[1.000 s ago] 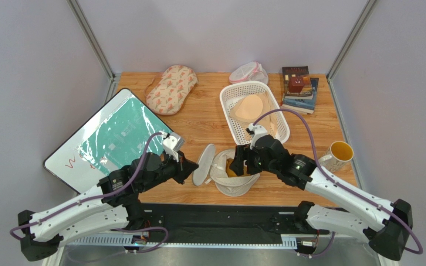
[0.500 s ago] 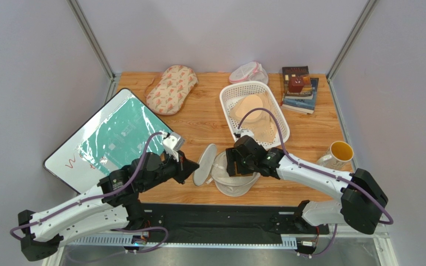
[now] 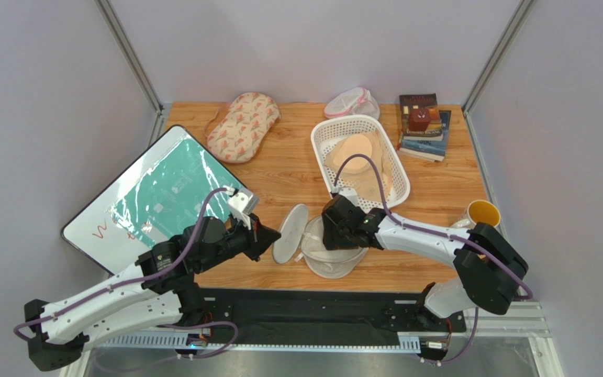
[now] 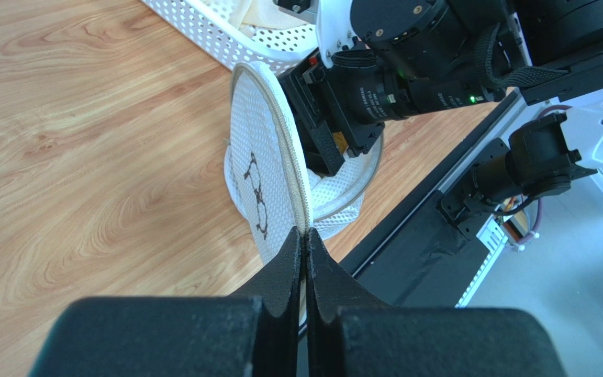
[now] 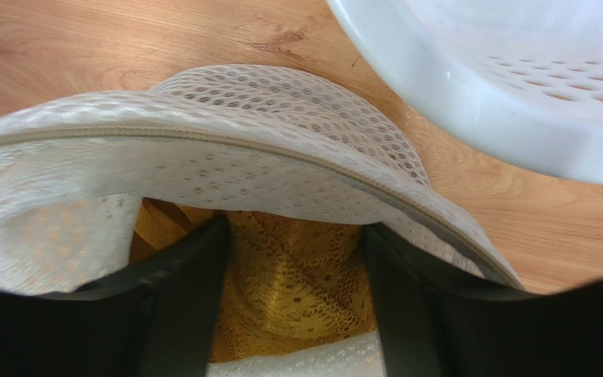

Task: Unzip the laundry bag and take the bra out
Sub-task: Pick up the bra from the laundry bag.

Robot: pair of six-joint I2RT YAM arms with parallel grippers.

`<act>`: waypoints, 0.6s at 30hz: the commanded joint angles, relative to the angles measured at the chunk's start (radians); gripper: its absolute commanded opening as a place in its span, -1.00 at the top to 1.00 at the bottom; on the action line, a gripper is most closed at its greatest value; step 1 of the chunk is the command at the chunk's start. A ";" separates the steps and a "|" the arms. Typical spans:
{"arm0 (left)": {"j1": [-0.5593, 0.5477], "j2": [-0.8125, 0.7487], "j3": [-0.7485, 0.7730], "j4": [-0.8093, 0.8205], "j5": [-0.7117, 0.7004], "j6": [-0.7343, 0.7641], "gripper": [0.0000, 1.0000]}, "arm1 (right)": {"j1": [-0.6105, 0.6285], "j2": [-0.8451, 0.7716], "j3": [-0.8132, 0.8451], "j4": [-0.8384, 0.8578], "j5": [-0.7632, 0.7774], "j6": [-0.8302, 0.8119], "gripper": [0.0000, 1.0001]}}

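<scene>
The laundry bag (image 3: 334, 259) lies unzipped near the table's front edge, its round lid (image 3: 289, 234) with the black bra icon (image 4: 256, 192) standing on edge. My left gripper (image 4: 305, 236) is shut on the lid's zipper rim and holds it up. My right gripper (image 3: 330, 233) reaches into the bag's mouth under the mesh rim (image 5: 226, 149). Its black fingers (image 5: 187, 298) stand apart on either side of the mustard-yellow lace bra (image 5: 297, 298), which fills the gap between them. The rest of the bra is hidden inside the bag.
A white perforated basket (image 3: 322, 129) holding a pale peach bra (image 3: 356, 153) stands just behind the bag. An oval patterned bag (image 3: 243, 126), a small pink-trimmed mesh bag (image 3: 349, 102) and stacked books (image 3: 422, 126) sit at the back. Mug (image 3: 479, 214) right, whiteboard (image 3: 163, 196) left.
My right gripper has moved lower, into the open bag, covering the yellow fabric seen from above. The left gripper has kept the lid raised in the same place.
</scene>
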 commanded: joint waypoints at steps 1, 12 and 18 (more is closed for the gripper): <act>0.004 -0.007 0.024 0.001 -0.005 0.001 1.00 | -0.004 0.026 0.031 0.023 0.003 0.006 0.11; 0.004 0.040 0.029 0.033 0.013 -0.005 1.00 | 0.111 -0.129 0.220 -0.155 0.021 -0.062 0.93; 0.004 0.056 0.028 0.042 0.038 -0.016 1.00 | 0.126 -0.227 0.229 -0.140 0.054 -0.045 1.00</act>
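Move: The bra sits bunched in the open laundry bag, right between my right fingertips and about 1 cm below them. The bag surrounds that hand, its middle some 2 cm to the left and 1 cm nearer me. The bag's raised lid is about 12 cm left, 1 cm ahead and 8 cm up; the white basket's middle is around 20 cm ahead and 5 cm right. From my left hand the bra is about 6 cm ahead, 15 cm right and 20 cm below. I close my right fingers down in the bag and pinch the bra's yellow lace, then draw it up about 10 cm and some 5 cm to the left, towards the raised lid, with the wrist tilting and turning around 15 degrees. My left hand keeps its pinch on the lid's rim, sinking only about 1 cm. ##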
